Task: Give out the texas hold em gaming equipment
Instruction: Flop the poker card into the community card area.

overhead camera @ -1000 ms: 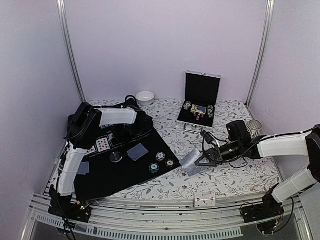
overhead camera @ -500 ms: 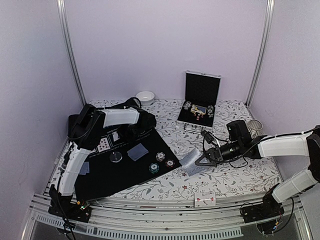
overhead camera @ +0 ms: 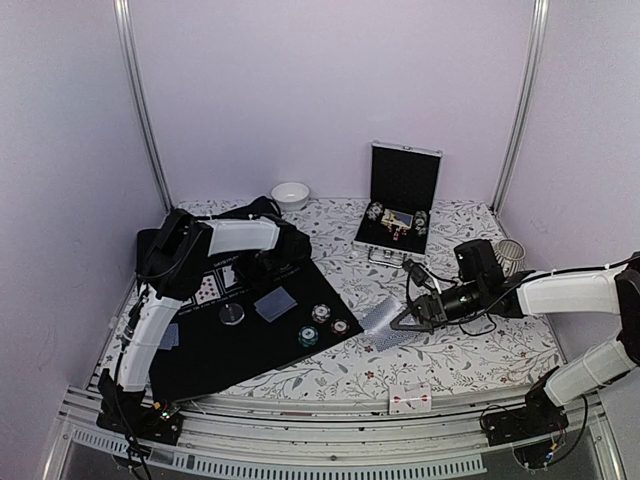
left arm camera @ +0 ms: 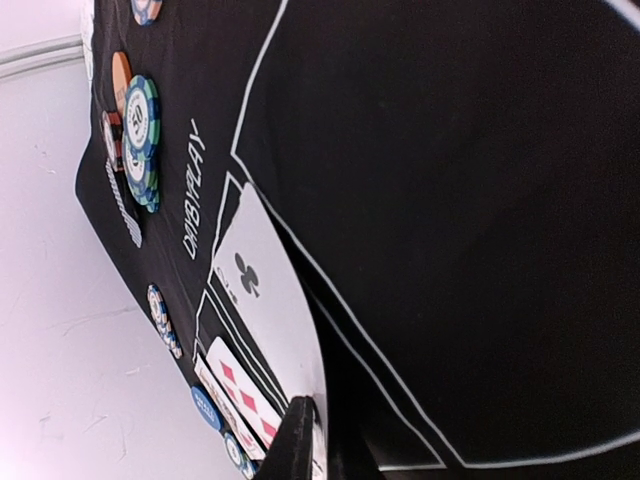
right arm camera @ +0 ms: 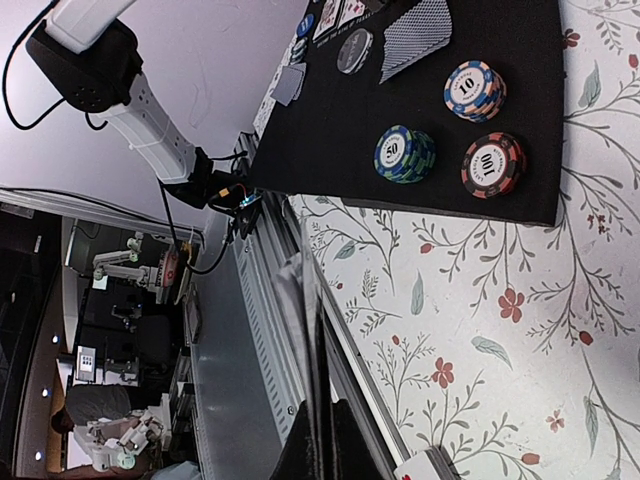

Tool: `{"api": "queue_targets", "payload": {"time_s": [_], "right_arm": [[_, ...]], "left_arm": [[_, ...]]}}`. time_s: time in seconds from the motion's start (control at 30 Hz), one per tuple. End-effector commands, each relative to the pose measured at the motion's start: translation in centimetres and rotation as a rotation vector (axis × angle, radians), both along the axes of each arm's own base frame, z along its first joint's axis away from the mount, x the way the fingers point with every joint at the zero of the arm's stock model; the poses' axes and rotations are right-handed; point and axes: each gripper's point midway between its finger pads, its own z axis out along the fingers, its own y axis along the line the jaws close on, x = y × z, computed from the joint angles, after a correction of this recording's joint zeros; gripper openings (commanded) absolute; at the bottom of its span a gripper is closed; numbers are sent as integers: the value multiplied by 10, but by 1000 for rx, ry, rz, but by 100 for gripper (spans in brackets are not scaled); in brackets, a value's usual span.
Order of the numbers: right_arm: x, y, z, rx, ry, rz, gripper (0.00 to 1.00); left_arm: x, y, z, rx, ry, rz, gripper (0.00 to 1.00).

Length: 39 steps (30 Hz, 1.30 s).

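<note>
My left gripper hangs low over the black mat, its jaws pinched on the end of a face-up club card. Another face-up card with red diamonds lies beside it. On the mat sit a round grey button, a face-down card and three chip stacks. My right gripper is shut on a fan of patterned-back cards just off the mat's right corner. In the right wrist view those cards appear edge-on.
An open silver-edged black case stands at the back, a white bowl at the back left, a mesh cup by the right arm. One card lies near the front edge, one face-down card at the mat's left.
The left arm has shifted slightly down over the mat with the card. The right arm and its fan of cards have stayed in place.
</note>
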Motion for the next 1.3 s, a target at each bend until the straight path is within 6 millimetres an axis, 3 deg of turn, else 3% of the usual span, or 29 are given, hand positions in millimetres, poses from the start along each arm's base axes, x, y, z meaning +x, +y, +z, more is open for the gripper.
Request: {"api": "queue_targets", "payload": {"time_s": [0.0,0.2,0.3,0.37,0.53,0.67,0.77,0.9,1.07,1.13,1.27], "right_arm": [[2,0,11,20,-35,0,2],[2,1,13,24,-38,2,2],[2,0,13,24,-40,1,2],[2,0,13,22,-42,0,2],[3,0,16,22,-49,-3,2],[10,-2,18,8,-71,-33,2],[23,-12,18,-24,-85,-104,2],[44,-34,5,-129,-87,-234,2],[70,-73,-7,-264,-87,-410,2],[88,-101,-17,-394,-109,-527,2],[112,-144,-32,-564,-144,-651,2]], "left_arm": [[-10,4,-5,-8,35,25,8],[-8,9,-8,-8,36,36,10],[-6,7,-7,-19,33,33,23],[-5,4,-4,-41,28,28,36],[-4,-11,15,-147,0,5,41],[-5,-47,32,-310,-9,-70,43],[-5,-77,53,-451,-28,-134,52],[-7,-93,76,-543,-46,-169,63],[-10,-112,100,-645,-87,-217,68],[-16,-140,115,-748,-103,-297,69],[-52,-231,140,-1048,-74,-510,73]]}}
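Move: The club card, half laid in the third box, has its middle roughly 2 cm ahead of the left hand, 3 cm to its left and 1 cm below. The ten of diamonds lies about 4 cm back and 8 cm left of this hand, the empty fourth box some 6 cm ahead and 5 cm right, the face-down pair about 10 cm back and 9 cm right. From the right hand, the club card is around 23 cm ahead, 37 cm left and 13 cm lower. The club card, its raised right edge still between the left fingertips, is let go as they open wide, the hand all but still at first; that hand then swings about 13 cm right and 11 cm up, over the fourth box's side, rolling until the fingers point down. Late on, the right hand, keeping the deck pinched, sweeps right and forward, each nearly 10 cm, sinking slightly and turning clockwise. ##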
